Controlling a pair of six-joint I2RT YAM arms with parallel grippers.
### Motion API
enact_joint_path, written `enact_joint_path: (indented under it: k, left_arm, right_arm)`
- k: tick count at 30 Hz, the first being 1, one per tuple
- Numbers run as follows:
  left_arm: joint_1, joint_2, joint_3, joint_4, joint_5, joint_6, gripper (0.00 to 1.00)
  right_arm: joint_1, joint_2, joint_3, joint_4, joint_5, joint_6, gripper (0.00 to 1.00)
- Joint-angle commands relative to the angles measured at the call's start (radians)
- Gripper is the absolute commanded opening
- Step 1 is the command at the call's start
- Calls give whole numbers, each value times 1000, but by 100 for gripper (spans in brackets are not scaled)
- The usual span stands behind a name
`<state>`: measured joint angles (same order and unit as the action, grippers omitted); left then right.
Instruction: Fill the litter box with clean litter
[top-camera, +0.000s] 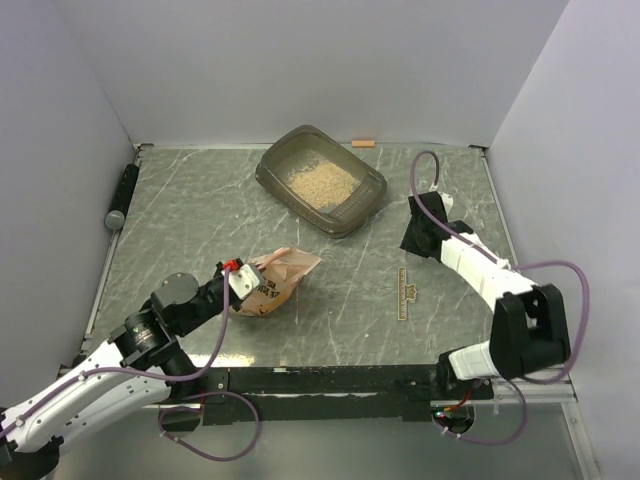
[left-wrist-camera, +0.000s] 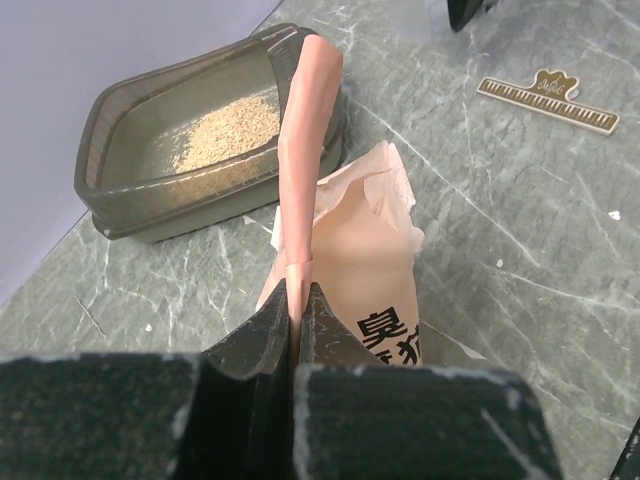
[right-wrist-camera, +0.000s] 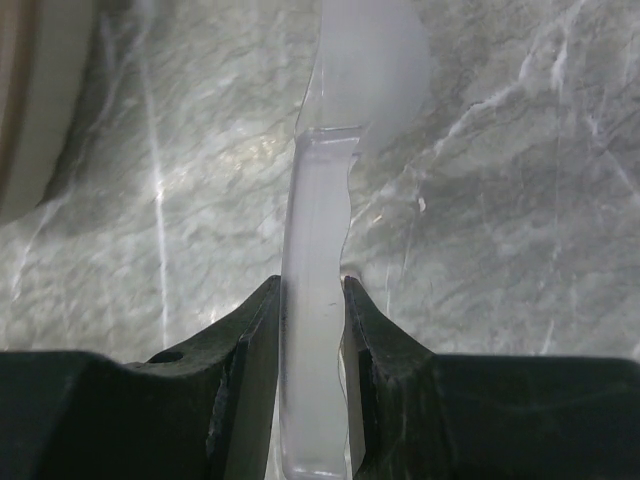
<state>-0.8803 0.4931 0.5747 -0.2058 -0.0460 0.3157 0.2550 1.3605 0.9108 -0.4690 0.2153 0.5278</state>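
Note:
The grey-brown litter box (top-camera: 372, 186) (left-wrist-camera: 110, 205) sits at the back of the table, with a patch of tan clean litter (top-camera: 320, 182) (left-wrist-camera: 225, 130) on its floor. The pink bag (top-camera: 285, 272) (left-wrist-camera: 365, 255), printed with dark characters, lies crumpled on the table in front of it. My left gripper (top-camera: 238, 281) (left-wrist-camera: 297, 296) is shut on a folded edge of the bag. My right gripper (top-camera: 416, 240) (right-wrist-camera: 312, 287), right of the box, is shut on a translucent white plastic tool (right-wrist-camera: 318, 210) that points away over the table.
A tan ruler-like strip (top-camera: 408, 293) (left-wrist-camera: 548, 100) lies right of the bag. A black cylinder (top-camera: 122, 195) rests along the left edge, and a small orange piece (top-camera: 362, 143) at the back wall. White walls enclose three sides.

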Motion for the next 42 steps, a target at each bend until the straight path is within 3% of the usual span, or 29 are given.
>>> enact_joint_path:
  k: [1,7,9,13,19,22,31,32,34,37,42]
  left_arm:
    - [-6,-50,79,246,49,-41,1]
    - [-6,-74,68,232,49,-53,1]
    - [-5,-80,67,223,49,-55,1]
    - [-6,-103,59,209,49,-53,1]
    - [-6,-134,62,209,49,-41,1]
    - [-6,-137,79,174,49,-29,1]
    - [-6,-137,123,123,14,16,1]
    - [-6,-142,123,124,12,19,1]
    - [-6,-154,125,141,9,23,1]
    - [-6,-165,131,144,1,28,1]
    - [-6,-185,128,157,-14,29,1]
  right_arm:
    - [-31,83,14,116,-31,41,0]
    - [-31,219,62,124,-76,34,3]
    - [-33,256,75,119,-86,32,12]
    - [-31,282,85,107,-106,21,39]
    - [-33,217,123,50,-125,-49,66]
    - [-33,158,158,4,-154,-104,75]
    - [62,-148,94,236,-479,-365,82]
    - [79,-153,96,256,-590,-396,84]
    - [157,-143,109,286,-660,-503,95]
    - [245,-130,131,314,-750,-665,96]
    - [253,-120,137,363,-962,-851,98]
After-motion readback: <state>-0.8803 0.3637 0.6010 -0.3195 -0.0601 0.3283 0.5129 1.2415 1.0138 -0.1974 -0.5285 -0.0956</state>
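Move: The right hand holds the clear scoop about 9 cm above the bare patch of table it is going for, some 2 cm ahead and 1 cm left. The ruler clip lies about 11 cm back and 2 cm left of the hand, the litter box roughly 19 cm ahead and 26 cm left, the litter bag some 11 cm back and 36 cm left. From the left hand that patch is about 16 cm ahead, 40 cm right and 24 cm below. The right hand lowers the scoop about 7 cm, opens, then rises 20 cm, swinging left towards the bag. ##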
